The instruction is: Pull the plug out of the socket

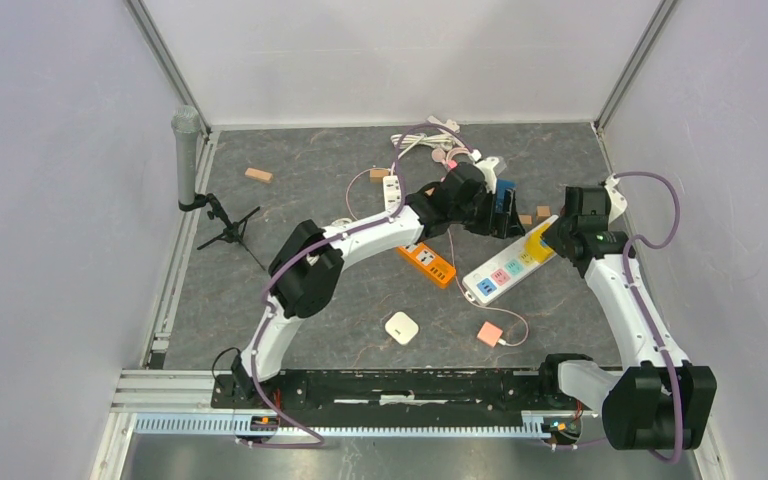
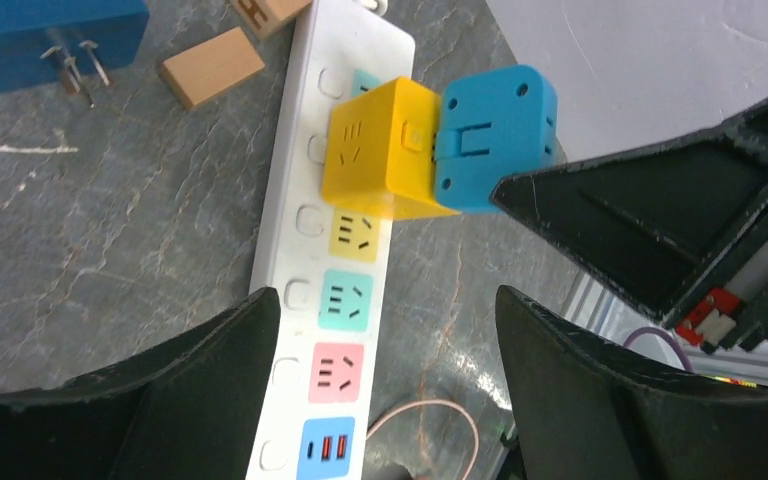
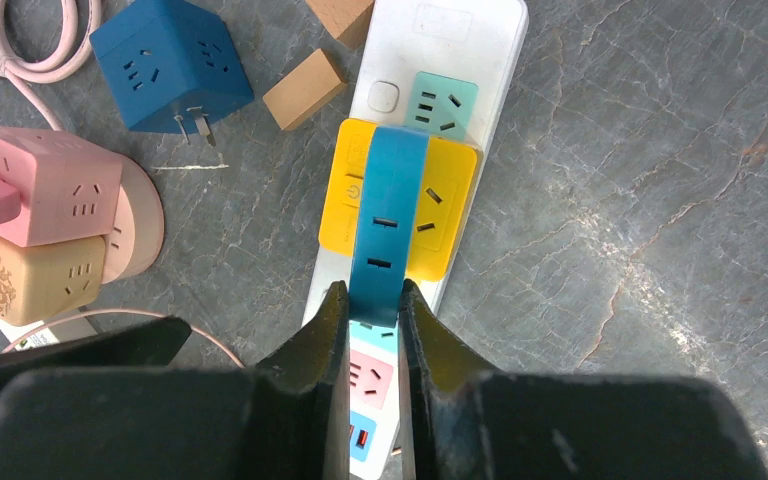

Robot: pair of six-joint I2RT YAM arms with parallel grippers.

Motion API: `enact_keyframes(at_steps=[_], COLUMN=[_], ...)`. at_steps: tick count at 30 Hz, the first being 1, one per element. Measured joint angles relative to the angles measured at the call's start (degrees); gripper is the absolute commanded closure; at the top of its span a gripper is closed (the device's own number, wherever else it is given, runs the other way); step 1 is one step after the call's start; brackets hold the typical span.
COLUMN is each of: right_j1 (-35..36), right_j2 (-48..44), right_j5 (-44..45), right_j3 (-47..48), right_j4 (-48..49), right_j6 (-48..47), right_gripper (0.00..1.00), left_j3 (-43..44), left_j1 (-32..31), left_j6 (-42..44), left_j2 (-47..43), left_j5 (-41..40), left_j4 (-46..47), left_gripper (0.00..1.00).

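Note:
A white power strip [image 1: 493, 276] lies on the table with a yellow cube socket [image 3: 444, 205] plugged into it. A flat blue plug [image 3: 388, 215] sits on top of the yellow cube. My right gripper [image 3: 373, 296] is shut on the near end of the blue plug, with a finger on each side. In the left wrist view the blue plug [image 2: 495, 135] sticks out of the top of the yellow cube [image 2: 375, 150]. My left gripper [image 2: 385, 310] is open above the strip's [image 2: 295, 160] coloured sockets, holding nothing.
A dark blue cube adapter [image 3: 170, 65], wooden blocks [image 3: 303, 88] and pink and tan adapters [image 3: 55, 185] lie beside the strip. An orange strip [image 1: 427, 262], a white square charger [image 1: 401, 328], a pink block with cable [image 1: 489, 333] and a microphone stand [image 1: 188, 150] are also here.

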Motion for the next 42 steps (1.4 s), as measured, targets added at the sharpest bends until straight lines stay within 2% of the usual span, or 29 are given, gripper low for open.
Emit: enact_keyframes(at_steps=[8, 12, 22, 28, 36, 42], right_j1=[0.0, 0.0, 0.0, 0.0, 0.0, 0.07], right_j2=[-1.49, -2.05, -2.03, -1.46, -0.07, -0.31], right_j5=[-1.09, -1.29, -2.29, -2.38, -2.19, -1.07], right_j3=[-1.6, -2.29, -2.23, -0.96, 4.81, 8.13], right_j4=[1.68, 2.64, 3.02, 2.21, -0.57, 3.13], right_j6=[-0.74, -0.81, -1.77, -2.62, -5.38, -6.58], right_gripper=[1.0, 1.0, 1.0, 1.0, 1.0, 1.0], left_j3=[9.07, 14.29, 16.98, 18.05, 18.67, 18.86], left_j1=[-1.16, -1.99, -2.34, -2.34, -2.45, -2.47], left_j6=[-0.55, -0.59, -0.55, -0.48, -0.15, 0.17], left_j2=[7.5, 12.46, 17.9, 18.21, 18.91, 19.71], left_j5=[-0.11, -0.17, -0.5, -1.68, -3.52, -4.52], left_j4=[-0.52, -2.05, -5.73, -7.23, -10.27, -12.09], left_gripper=[0.35, 0.38, 0.43, 0.43, 0.44, 0.43])
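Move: The left hand hangs open above and left of the white power strip: the strip's middle lies about 5 cm to its right, 3 cm back and 12 cm below. The yellow plug stands in the strip, 9 cm right of this hand, 1 cm ahead and 8 cm down; a wooden block lies 7 cm ahead and 6 cm right, the dark blue cube 12 cm straight ahead. The right hand already pinches the blue plug; the yellow plug is some 2 cm ahead, 2 cm left and 7 cm below it. Rightward about 5 cm, then down for a total of some 11 cm, the left hand comes to the power strip, its fingers narrowing to a bit over half open and one fingertip coming against the strip's long left edge beside the yellow plug. The right hand keeps its pinch on the blue plug, stays nearly still at first, then pulls up about 7 cm and 3 cm forward, fingers tipping up some 10 degrees. ##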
